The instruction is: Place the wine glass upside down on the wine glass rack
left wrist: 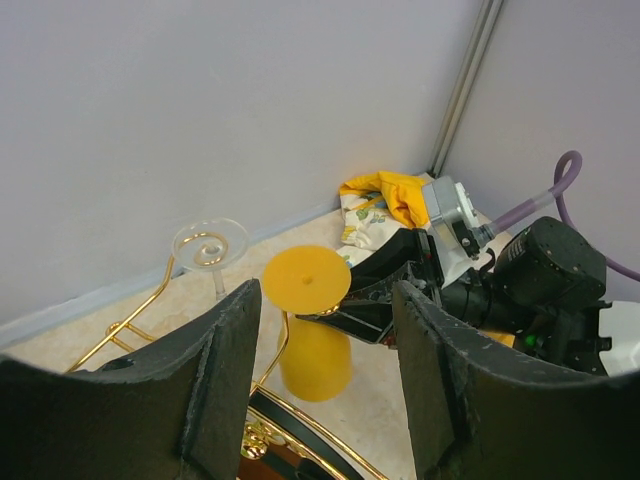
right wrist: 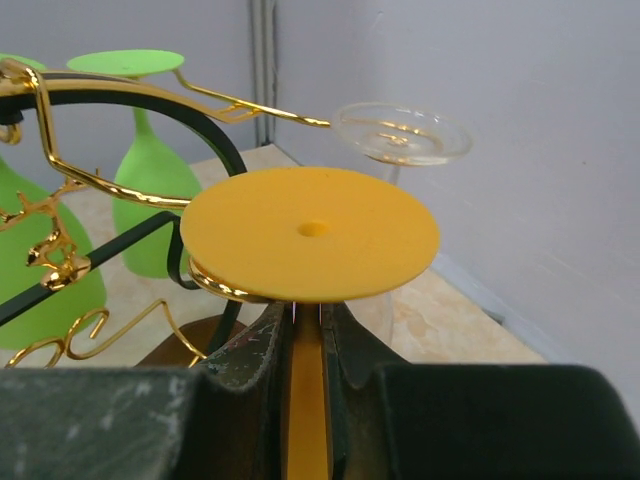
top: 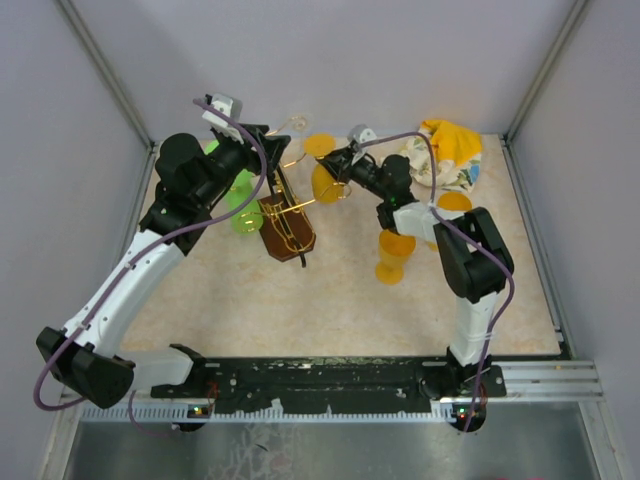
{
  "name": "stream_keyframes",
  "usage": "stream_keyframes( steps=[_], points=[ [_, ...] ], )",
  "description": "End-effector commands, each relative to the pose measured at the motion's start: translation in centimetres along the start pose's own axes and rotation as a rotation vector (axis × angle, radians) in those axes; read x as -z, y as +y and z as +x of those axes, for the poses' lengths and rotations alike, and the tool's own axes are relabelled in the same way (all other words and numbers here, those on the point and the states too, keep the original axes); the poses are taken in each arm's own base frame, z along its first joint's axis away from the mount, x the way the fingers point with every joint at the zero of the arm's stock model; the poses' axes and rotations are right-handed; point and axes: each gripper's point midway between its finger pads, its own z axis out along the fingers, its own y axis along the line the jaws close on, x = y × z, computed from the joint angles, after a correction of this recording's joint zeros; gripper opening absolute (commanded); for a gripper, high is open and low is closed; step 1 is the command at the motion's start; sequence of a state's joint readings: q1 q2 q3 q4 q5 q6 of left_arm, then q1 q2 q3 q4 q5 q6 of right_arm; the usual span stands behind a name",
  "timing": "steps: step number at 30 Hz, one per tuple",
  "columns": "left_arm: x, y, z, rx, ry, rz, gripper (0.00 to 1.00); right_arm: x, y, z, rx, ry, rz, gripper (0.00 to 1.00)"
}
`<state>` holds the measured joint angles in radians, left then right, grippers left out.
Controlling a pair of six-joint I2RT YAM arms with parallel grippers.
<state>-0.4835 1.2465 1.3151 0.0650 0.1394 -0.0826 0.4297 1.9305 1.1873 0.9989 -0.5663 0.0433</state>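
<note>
An orange wine glass (right wrist: 310,233) hangs upside down, foot on top, with my right gripper (right wrist: 310,330) shut on its stem just below the foot. A curled gold arm tip (right wrist: 215,283) of the wine glass rack (top: 285,228) lies under the foot's left edge. From above, the held glass (top: 325,185) is at the rack's right side. My left gripper (left wrist: 325,292) stands open over the rack's top wires (left wrist: 130,320), with nothing between its fingers. Through them I see the orange glass (left wrist: 315,355) and the right gripper (left wrist: 385,300).
A clear glass (right wrist: 402,132) and two green glasses (right wrist: 150,180) (right wrist: 40,270) hang upside down on other rack arms. Two more orange glasses (top: 393,255) (top: 450,205) stand on the table near the right arm. A yellow patterned cloth (top: 445,150) lies at the back right corner.
</note>
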Motion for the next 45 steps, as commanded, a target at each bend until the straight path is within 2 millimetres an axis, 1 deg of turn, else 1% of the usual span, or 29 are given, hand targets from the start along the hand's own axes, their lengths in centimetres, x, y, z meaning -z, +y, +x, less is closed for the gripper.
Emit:
stream_keyframes(
  steps=[1,5,8,15,17,19,23,25,27,31,32,34,36,42,45],
  points=[
    [-0.1,0.0,-0.9,0.007,-0.018,0.003,0.61,0.6,-1.2,-3.4,0.073,-0.068,0.090,0.00],
    [-0.1,0.0,-0.8,0.012,-0.016,0.002,0.61,1.7,-1.5,-3.5,0.078,-0.069,0.119,0.00],
    [0.0,0.0,-0.8,0.015,-0.017,0.002,0.61,2.3,-1.1,-3.8,0.086,-0.079,0.112,0.00],
    [0.0,0.1,-0.5,0.020,-0.013,-0.001,0.61,2.6,1.2,-4.6,0.102,-0.107,0.026,0.00],
    [0.0,0.1,-0.5,0.020,-0.013,-0.002,0.61,2.3,2.0,-4.3,0.112,-0.097,-0.002,0.00],
    [0.1,0.1,-0.5,0.021,-0.013,-0.002,0.61,2.0,2.4,-4.1,0.113,-0.084,-0.014,0.00],
    [0.2,0.2,-0.5,0.021,-0.014,-0.006,0.61,2.0,2.5,-4.3,0.102,-0.075,-0.010,0.13],
    [0.2,0.1,-0.5,0.021,-0.013,-0.006,0.61,2.3,2.5,-4.5,0.110,-0.067,0.000,0.25],
    [0.2,0.1,-0.6,0.025,-0.015,-0.005,0.61,2.6,2.2,-4.6,0.127,-0.050,0.021,0.32],
    [0.3,-0.1,-0.7,0.031,-0.016,0.002,0.61,3.6,1.7,-5.2,0.153,-0.027,0.062,0.40],
    [0.3,-0.1,-0.7,0.032,-0.015,0.002,0.61,4.0,1.5,-5.1,0.149,-0.014,0.070,0.41],
    [0.3,-0.1,-0.7,0.033,-0.014,0.003,0.61,4.7,1.4,-6.1,0.160,-0.012,0.091,0.44],
    [0.4,-0.1,-0.8,0.034,-0.016,0.003,0.61,5.3,1.0,-6.1,0.170,0.018,0.118,0.46],
    [0.5,-0.1,-0.4,0.043,-0.001,0.003,0.62,8.6,-0.7,-6.0,0.175,0.132,0.260,0.58],
    [0.4,-0.2,-0.1,0.051,0.006,0.006,0.62,10.5,-2.0,-5.8,0.176,0.209,0.366,0.63]
  ],
)
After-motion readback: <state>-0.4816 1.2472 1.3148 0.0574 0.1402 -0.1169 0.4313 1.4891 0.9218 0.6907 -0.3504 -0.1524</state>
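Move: The right hand already holds the upside-down orange wine glass by its stem; the middle right hook it goes on is about 1 cm ahead, 1 cm left and 3 cm above. The clear glass hangs some 8 cm ahead, 6 cm left; the near right hook is about 7 cm back, 4 cm right, level in height. From the left hand, the middle hook lies roughly 11 cm ahead, 8 cm right and 15 cm below. Right hand lowers the glass slightly, opens, releases its stem, then withdraws, ending about 7 cm right, 5 back. ##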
